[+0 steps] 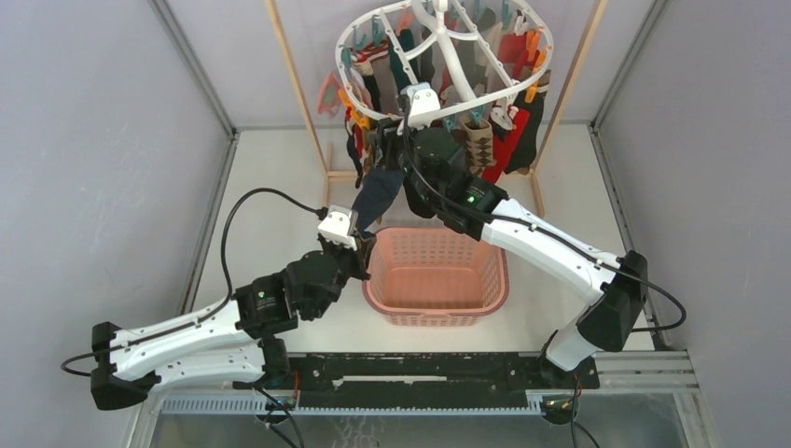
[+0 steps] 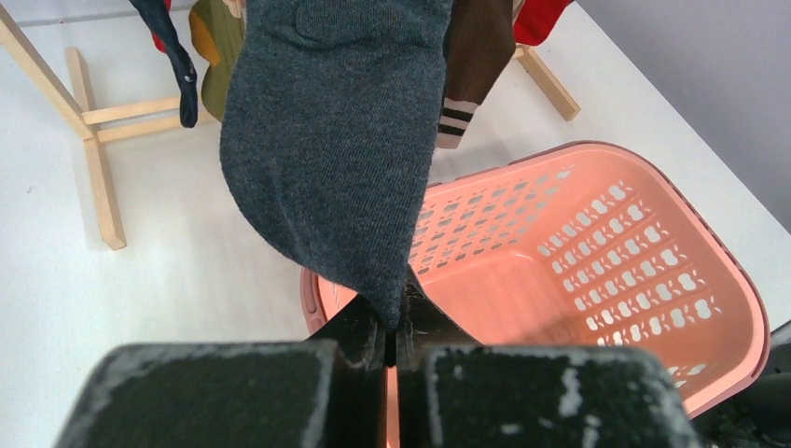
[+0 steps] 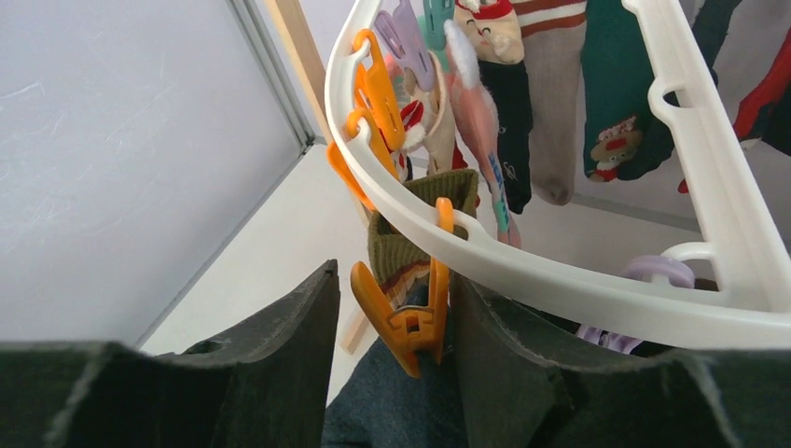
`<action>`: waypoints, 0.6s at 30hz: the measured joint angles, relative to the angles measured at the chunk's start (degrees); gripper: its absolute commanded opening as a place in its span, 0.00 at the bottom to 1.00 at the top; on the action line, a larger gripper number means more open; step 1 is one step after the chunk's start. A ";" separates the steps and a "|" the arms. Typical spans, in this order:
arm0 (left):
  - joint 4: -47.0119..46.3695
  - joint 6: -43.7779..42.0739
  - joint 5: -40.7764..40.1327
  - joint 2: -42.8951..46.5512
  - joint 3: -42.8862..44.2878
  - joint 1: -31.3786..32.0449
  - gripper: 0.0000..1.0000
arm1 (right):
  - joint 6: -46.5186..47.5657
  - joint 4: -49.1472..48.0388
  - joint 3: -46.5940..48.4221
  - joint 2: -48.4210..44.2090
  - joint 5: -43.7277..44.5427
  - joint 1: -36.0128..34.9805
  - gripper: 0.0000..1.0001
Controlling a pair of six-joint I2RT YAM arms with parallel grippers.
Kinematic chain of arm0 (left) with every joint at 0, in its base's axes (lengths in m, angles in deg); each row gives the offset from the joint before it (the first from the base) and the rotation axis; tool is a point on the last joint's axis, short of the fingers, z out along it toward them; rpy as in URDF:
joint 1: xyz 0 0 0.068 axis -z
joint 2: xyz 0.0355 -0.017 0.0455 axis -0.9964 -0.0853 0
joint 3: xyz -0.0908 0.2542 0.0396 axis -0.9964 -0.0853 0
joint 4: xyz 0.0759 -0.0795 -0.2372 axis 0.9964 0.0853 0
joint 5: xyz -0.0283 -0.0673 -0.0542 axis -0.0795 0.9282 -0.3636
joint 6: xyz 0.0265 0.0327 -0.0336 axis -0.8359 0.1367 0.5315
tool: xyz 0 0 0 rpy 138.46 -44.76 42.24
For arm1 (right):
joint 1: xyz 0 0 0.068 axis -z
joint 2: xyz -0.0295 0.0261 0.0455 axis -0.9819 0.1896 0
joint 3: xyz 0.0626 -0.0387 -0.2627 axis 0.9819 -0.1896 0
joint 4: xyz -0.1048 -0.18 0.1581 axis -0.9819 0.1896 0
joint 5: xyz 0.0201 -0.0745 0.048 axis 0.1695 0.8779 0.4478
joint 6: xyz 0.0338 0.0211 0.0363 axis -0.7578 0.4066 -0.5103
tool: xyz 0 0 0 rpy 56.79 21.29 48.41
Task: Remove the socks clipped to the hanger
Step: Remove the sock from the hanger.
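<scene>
The white oval hanger (image 1: 446, 58) hangs at the top centre with several socks (image 1: 508, 131) clipped round it. My left gripper (image 1: 362, 239) is shut on the toe of a dark grey sock (image 1: 381, 198), which stretches up to the hanger's near rim. In the left wrist view the gripper (image 2: 392, 325) pinches the sock (image 2: 336, 140) above the basket's rim. My right gripper (image 1: 396, 128) is at the hanger's near rim. In the right wrist view it (image 3: 394, 280) is open and straddles the orange clip (image 3: 410, 322) that holds this sock (image 3: 401, 406) under the frame (image 3: 560, 280).
A pink lattice basket (image 1: 438, 306) stands on the table below the hanger, between my arms; it also shows in the left wrist view (image 2: 616, 271). The wooden rail's posts (image 1: 298, 89) and feet (image 2: 101, 182) flank the hanger. Grey walls close in both sides.
</scene>
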 measured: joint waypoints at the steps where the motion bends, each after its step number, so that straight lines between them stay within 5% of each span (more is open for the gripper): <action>1: 0.00 0.00 0.02 0.00 0.00 0.00 0.00 | 0.02 -0.09 0.00 0.00 0.00 0.00 0.51; 13: 0.00 0.00 0.00 0.00 0.00 0.00 0.00 | -0.46 -0.57 0.00 0.00 0.17 0.35 0.17; 18: 0.02 0.00 0.00 0.00 -0.02 0.00 0.00 | -0.85 -0.57 0.00 0.00 -0.02 0.59 0.16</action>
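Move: The orange clip holding the dark blue sock sits between the right hand's open fingers, barely 1 cm ahead. From that hand the olive sock's middle is about 3 cm ahead, 3 cm left and 9 cm down; the black sock's is some 6 cm right, 1 cm back and 10 cm down. From the left hand the clip lies roughly 17 cm ahead, 3 cm right and 12 cm up; the basket is about 14 cm right, 3 cm back and 20 cm below. The orange clip's two handles are squeezed together between the right hand's fingers, which close from a bit over half open to about a third and stop there, the hand itself staying within about half a centimetre. The left hand stays still, fingers shut on the toe of the stretched blue sock, keeping its hold. ##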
